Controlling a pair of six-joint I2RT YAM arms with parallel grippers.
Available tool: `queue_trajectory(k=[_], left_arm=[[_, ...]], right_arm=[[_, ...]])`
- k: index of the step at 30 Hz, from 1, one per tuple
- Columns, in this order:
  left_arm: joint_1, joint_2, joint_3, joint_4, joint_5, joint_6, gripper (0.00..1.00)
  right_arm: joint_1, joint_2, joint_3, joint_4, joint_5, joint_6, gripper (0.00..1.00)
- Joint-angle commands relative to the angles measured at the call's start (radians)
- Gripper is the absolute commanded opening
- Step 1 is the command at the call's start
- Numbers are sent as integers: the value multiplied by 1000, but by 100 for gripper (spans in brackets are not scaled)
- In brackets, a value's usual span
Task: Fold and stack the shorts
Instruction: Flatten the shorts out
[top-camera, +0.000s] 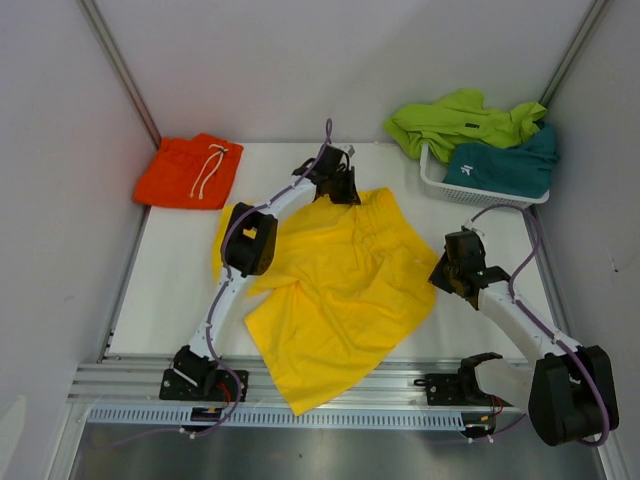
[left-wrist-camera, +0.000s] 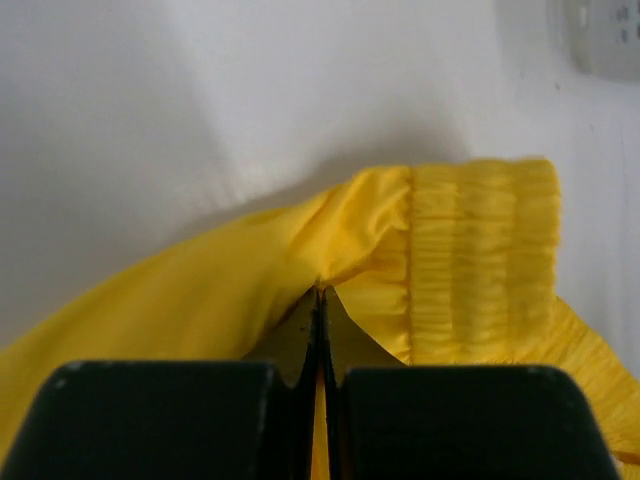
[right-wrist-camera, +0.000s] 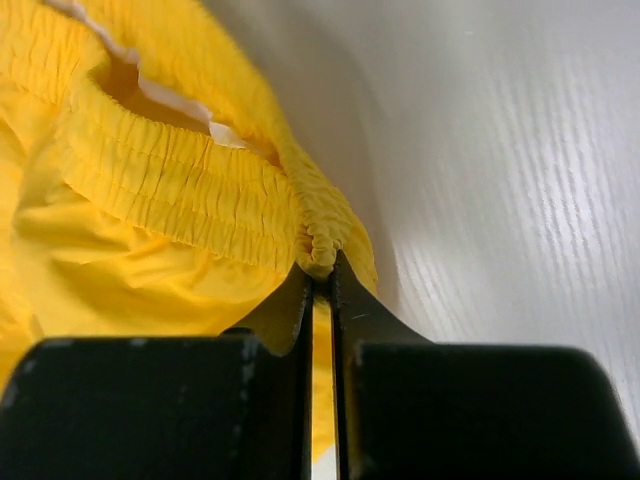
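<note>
Yellow shorts (top-camera: 335, 290) lie spread over the middle of the white table (top-camera: 180, 290), one leg hanging past the front edge. My left gripper (top-camera: 340, 190) is at the far corner of the shorts, shut on a pinch of yellow fabric (left-wrist-camera: 345, 265) beside the ribbed waistband (left-wrist-camera: 480, 260). My right gripper (top-camera: 445, 272) is at the right edge, shut on the bunched end of the elastic waistband (right-wrist-camera: 320, 245). Orange shorts (top-camera: 190, 170) with a white drawstring lie folded at the far left. Lime green shorts (top-camera: 460, 120) and teal shorts (top-camera: 505, 165) sit in the basket.
A white mesh basket (top-camera: 440, 185) stands at the far right corner. Grey walls close in left, back and right. A metal rail (top-camera: 330, 385) runs along the table's front edge by the arm bases.
</note>
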Motion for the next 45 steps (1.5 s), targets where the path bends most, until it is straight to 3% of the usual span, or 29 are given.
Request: queue_trajectory(k=[1, 6, 8, 9, 10, 11, 14, 18, 20, 23, 24, 27, 34, 39, 45], left_arm=[[34, 18, 50, -27, -84, -69, 0], [34, 21, 59, -30, -92, -73, 0], [36, 21, 56, -28, -92, -72, 0], [34, 21, 58, -27, -89, -72, 0], [36, 21, 56, -24, -87, -69, 0], [36, 19, 55, -18, -79, -69, 0], [34, 6, 32, 23, -44, -59, 0], [36, -72, -109, 149, 2, -79, 0], [34, -126, -161, 194, 19, -90, 5], [34, -184, -172, 215, 31, -78, 30], [34, -198, -175, 222, 42, -75, 44], [31, -246, -182, 234, 59, -67, 55], [14, -290, -162, 234, 102, -35, 61], [-10, -246, -65, 203, 122, -7, 63], [-41, -200, -57, 261, 154, -18, 64]], right_arm=[[-59, -49, -41, 0, -27, 66, 1], [-122, -28, -53, -88, 83, 167, 5], [-125, -29, -77, -80, 95, 189, 11], [-126, -32, -85, -68, 71, 184, 16], [-128, -32, -90, -41, 59, 169, 35], [-128, -31, -84, -40, 52, 154, 42], [-128, -23, -35, -63, 51, 99, 54], [-128, -43, 27, -89, 43, 33, 54], [-128, -66, 45, -86, 26, -1, 54], [-122, -95, 87, -82, -18, -85, 54], [-119, -101, 106, -80, -24, -122, 54], [-99, -109, 134, -45, -84, -188, 55], [-51, 93, 258, 33, -305, -423, 63], [-31, 271, 363, -10, -259, -469, 65], [-31, 353, 413, -53, -244, -498, 65]])
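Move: Between the right fingertips is the near corner of the shorts' waistband, lifted some 4 cm off the table. The waistband's middle lies about 12 cm ahead and 6 cm left of that hand, the white basket roughly 28 cm ahead and 12 cm right. The left fingers are shut on the far edge of the shorts, low at the table. The waistband's far corner is about 9 cm right and 3 cm ahead of them, the basket some 34 cm right and 5 cm ahead. Drawing the held near corner about 4 cm right, slightly back and down, the right hand opens and lets go, rises some 8 cm, then swings forward and left and sinks low over the waistband, fingers open, turning counter-clockwise. The left hand nudges the far edge barely 2 cm forward-left, stays there, opens, and lifts about 14 cm clear, its fingertips tilting up. ##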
